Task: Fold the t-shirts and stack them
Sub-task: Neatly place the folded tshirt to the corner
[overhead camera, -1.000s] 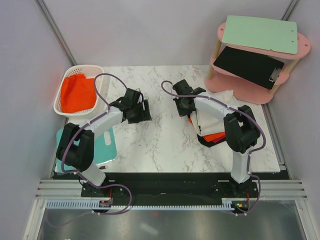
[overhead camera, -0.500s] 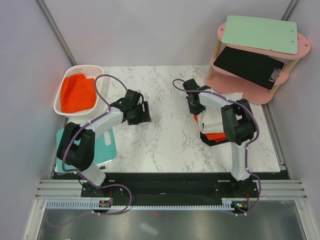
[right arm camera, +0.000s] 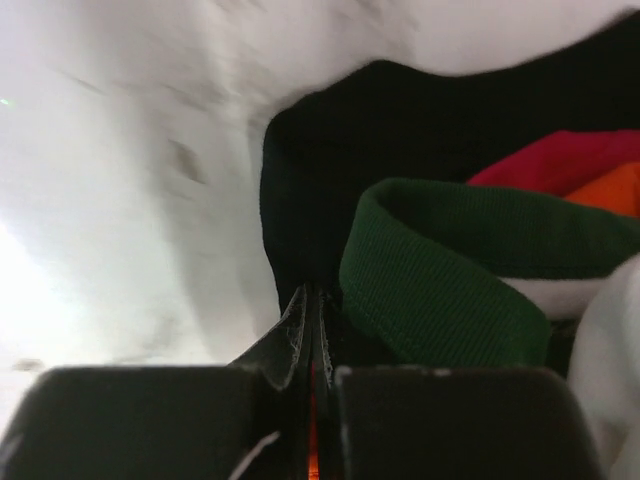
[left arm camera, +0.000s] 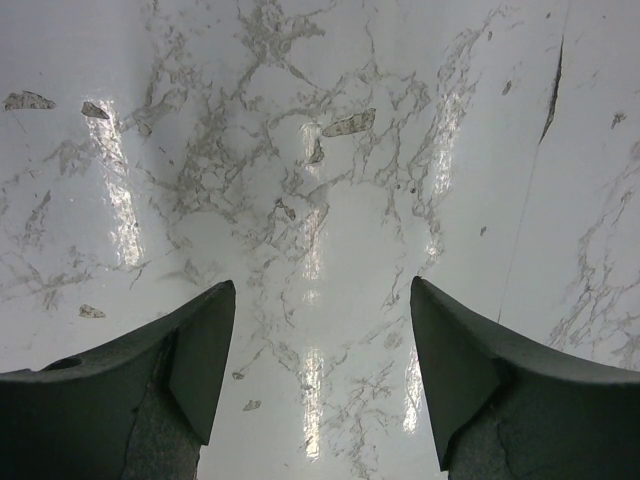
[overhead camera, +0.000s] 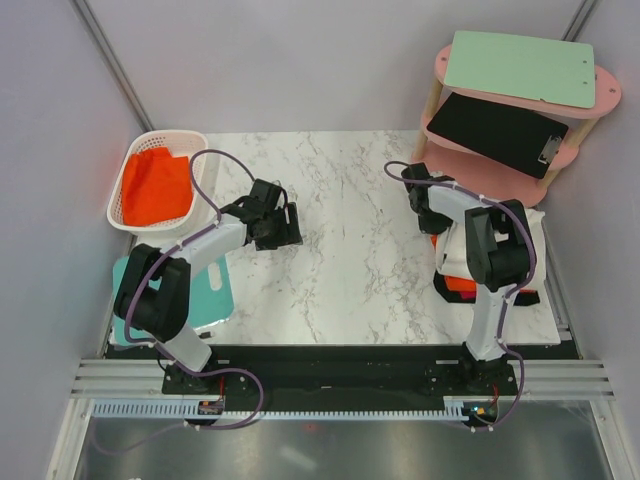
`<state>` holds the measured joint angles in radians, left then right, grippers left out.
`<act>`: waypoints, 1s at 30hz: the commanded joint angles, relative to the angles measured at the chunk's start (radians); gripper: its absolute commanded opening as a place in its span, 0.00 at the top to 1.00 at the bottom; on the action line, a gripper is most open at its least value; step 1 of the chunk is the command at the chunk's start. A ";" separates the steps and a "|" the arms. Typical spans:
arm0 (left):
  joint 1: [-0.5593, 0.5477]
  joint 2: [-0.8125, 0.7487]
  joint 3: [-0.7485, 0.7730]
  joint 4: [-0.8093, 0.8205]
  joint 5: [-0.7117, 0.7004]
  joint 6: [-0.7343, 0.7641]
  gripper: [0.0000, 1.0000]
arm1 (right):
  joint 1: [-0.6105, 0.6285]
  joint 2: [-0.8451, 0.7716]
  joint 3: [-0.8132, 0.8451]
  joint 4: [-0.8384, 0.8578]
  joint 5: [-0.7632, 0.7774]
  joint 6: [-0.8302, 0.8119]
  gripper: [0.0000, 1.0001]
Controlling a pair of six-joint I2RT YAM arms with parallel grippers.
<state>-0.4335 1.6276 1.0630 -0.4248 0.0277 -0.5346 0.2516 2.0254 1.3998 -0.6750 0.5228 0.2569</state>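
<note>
A stack of folded t-shirts (overhead camera: 452,256) lies at the table's right side, cream-white on top over orange and black layers. In the right wrist view a dark green ribbed collar (right arm camera: 440,270) curves over black cloth (right arm camera: 330,180), with red and orange layers behind and white cloth (right arm camera: 615,380) at the lower right. My right gripper (overhead camera: 437,228) (right arm camera: 312,295) is shut, its tips pinched on the black cloth at the stack's left edge. My left gripper (overhead camera: 290,225) (left arm camera: 320,300) hangs open over bare marble left of centre, nothing between its fingers.
A white basket (overhead camera: 150,140) holding orange cloth (overhead camera: 157,188) sits at the far left. A pink three-tier shelf (overhead camera: 470,180) with a green clipboard (overhead camera: 520,65) and a black clipboard (overhead camera: 500,130) stands at the back right. A teal board (overhead camera: 205,292) lies near the left arm.
My right gripper has swept to the right, and the stack has slid with it toward the table's right edge. The left arm has stayed put.
</note>
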 commanded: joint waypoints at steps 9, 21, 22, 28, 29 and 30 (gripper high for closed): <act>-0.001 0.002 0.002 0.015 0.008 -0.016 0.22 | -0.052 -0.174 -0.093 -0.139 0.186 0.005 1.00; -0.002 -0.075 -0.006 0.015 -0.052 0.051 0.00 | 0.024 -0.462 -0.108 0.072 -0.194 -0.070 0.18; -0.001 -0.078 -0.002 0.014 -0.054 0.056 0.00 | 0.035 -0.471 -0.117 0.116 -0.207 -0.067 0.11; -0.002 -0.089 0.017 0.014 -0.066 0.079 0.00 | 0.135 -0.424 -0.134 0.219 -0.299 -0.058 0.02; -0.001 -0.087 0.020 0.014 -0.071 0.082 0.00 | 0.159 -0.401 -0.134 0.235 -0.311 -0.059 0.02; -0.001 -0.086 0.023 0.014 -0.074 0.087 0.00 | 0.173 -0.387 -0.133 0.256 -0.320 -0.056 0.02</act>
<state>-0.4335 1.5703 1.0565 -0.4240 -0.0071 -0.5007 0.3737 1.5799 1.2865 -0.5259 0.2901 0.2012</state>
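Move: The right hand's shut fingertips are at the left side of the shirt stack, by the green sleeve; the folded white t-shirt on top has its middle about 14 cm right and 4 cm back, the orange and black shirts below it 14 cm right and 7 cm back. The pink shelf's bottom board is about 16 cm ahead and 14 cm right. From the left hand the white t-shirt lies roughly 52 cm right, 1 cm back. Shut right fingers push the stack 4 cm right and back, then rise and swing left 13 cm, opening. ##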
